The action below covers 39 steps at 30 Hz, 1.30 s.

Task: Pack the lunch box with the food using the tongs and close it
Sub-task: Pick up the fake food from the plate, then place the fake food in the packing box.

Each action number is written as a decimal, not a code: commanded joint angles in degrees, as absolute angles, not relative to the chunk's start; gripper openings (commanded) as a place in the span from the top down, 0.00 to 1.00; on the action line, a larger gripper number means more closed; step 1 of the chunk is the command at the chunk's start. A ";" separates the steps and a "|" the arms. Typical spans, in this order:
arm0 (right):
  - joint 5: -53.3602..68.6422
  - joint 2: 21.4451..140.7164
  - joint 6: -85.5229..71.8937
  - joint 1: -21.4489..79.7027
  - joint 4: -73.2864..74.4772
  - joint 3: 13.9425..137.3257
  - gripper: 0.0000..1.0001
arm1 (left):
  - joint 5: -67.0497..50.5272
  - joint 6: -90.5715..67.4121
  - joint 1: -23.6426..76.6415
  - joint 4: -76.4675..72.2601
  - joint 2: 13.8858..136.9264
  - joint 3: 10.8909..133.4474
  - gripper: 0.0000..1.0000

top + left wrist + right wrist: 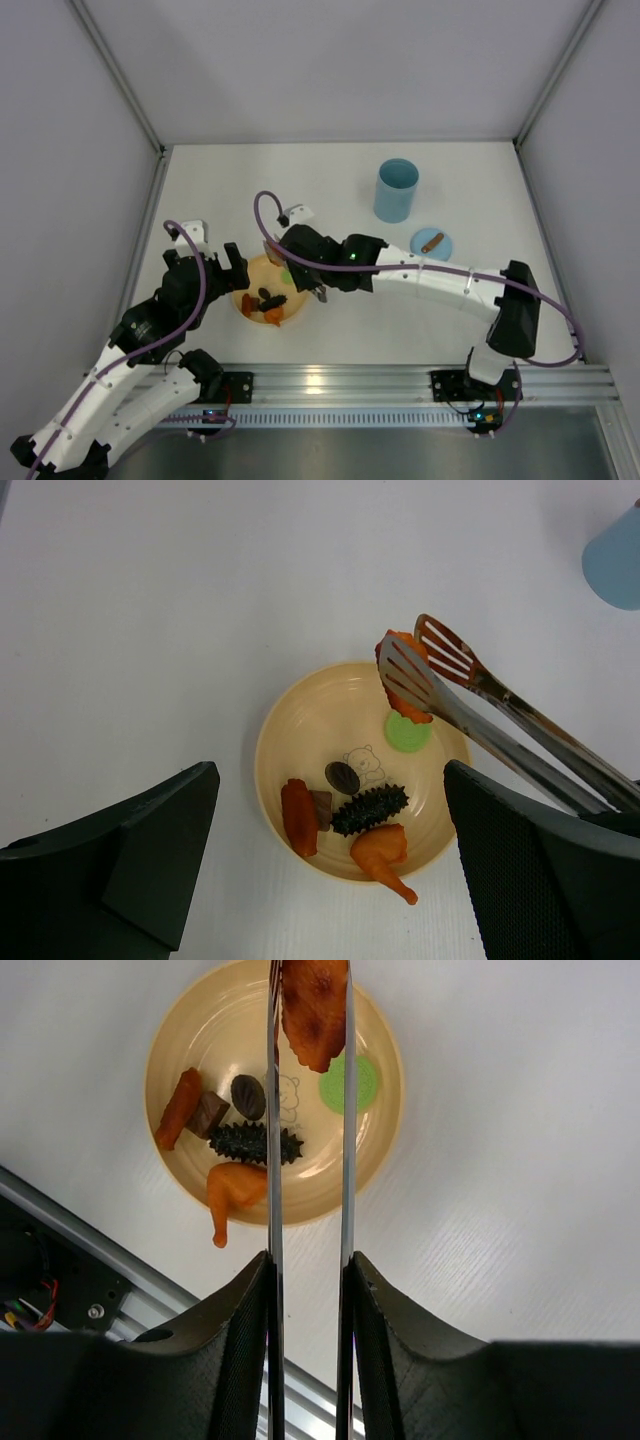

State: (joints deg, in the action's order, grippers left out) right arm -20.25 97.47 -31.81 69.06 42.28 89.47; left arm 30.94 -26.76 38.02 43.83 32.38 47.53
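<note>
My right gripper (310,1280) is shut on the silver tongs (347,1160), pressing their two arms towards each other. The slotted tong tips pinch an orange food piece (405,685) just above the far side of the yellow plate (310,720). On the plate lie a green disc (408,731), a black spiky piece (370,808), an orange drumstick (380,852), a red-orange stick (298,817) and a brown oval (342,776). The light blue lunch box (397,189) stands open at the back right, its lid (432,242) flat beside it. My left gripper (225,262) hovers open at the plate's left, holding nothing.
An aluminium rail (330,380) runs along the table's near edge, close in front of the plate. Grey walls enclose the white table on the left, back and right. The right arm (430,275) stretches across the middle of the table.
</note>
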 commanded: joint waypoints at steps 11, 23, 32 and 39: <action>-22.24 82.45 -27.69 57.14 45.96 88.42 0.65 | 31.64 -26.98 38.32 43.24 31.99 47.64 0.01; -14.59 76.55 -21.01 31.74 47.99 89.82 0.64 | 31.64 -26.98 38.41 43.16 31.99 47.64 0.01; -10.37 79.01 -18.90 23.73 46.50 89.56 0.64 | 31.55 -26.98 38.41 43.15 32.17 47.64 0.01; -9.75 79.80 -18.90 23.03 45.79 88.33 0.64 | 31.55 -26.98 38.41 43.24 32.08 47.64 0.01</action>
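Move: My right hand still grips the tongs, with the orange fake food between their tips. The blue lunch box, where I take it, stands about 31 cm ahead and 22 cm to my right, its middle some 11 cm lower. The plate's middle is roughly 8 cm ahead and 10 cm left, about 17 cm down; the blue lid lies some 22 cm ahead and 31 cm right. From my left hand the lunch box is around 25 cm ahead and 40 cm right. I lift the tongs clear of the plate and swing my right hand in one arc to the lunch box: about 26 cm to my right and 16 cm forward, rising some 10 cm, then settling slightly at the end. My wrist turns roughly 30 degrees clockwise, bringing the tong tips over the open lunch box; my fingers keep their hold on the tongs, easing only a trace. ##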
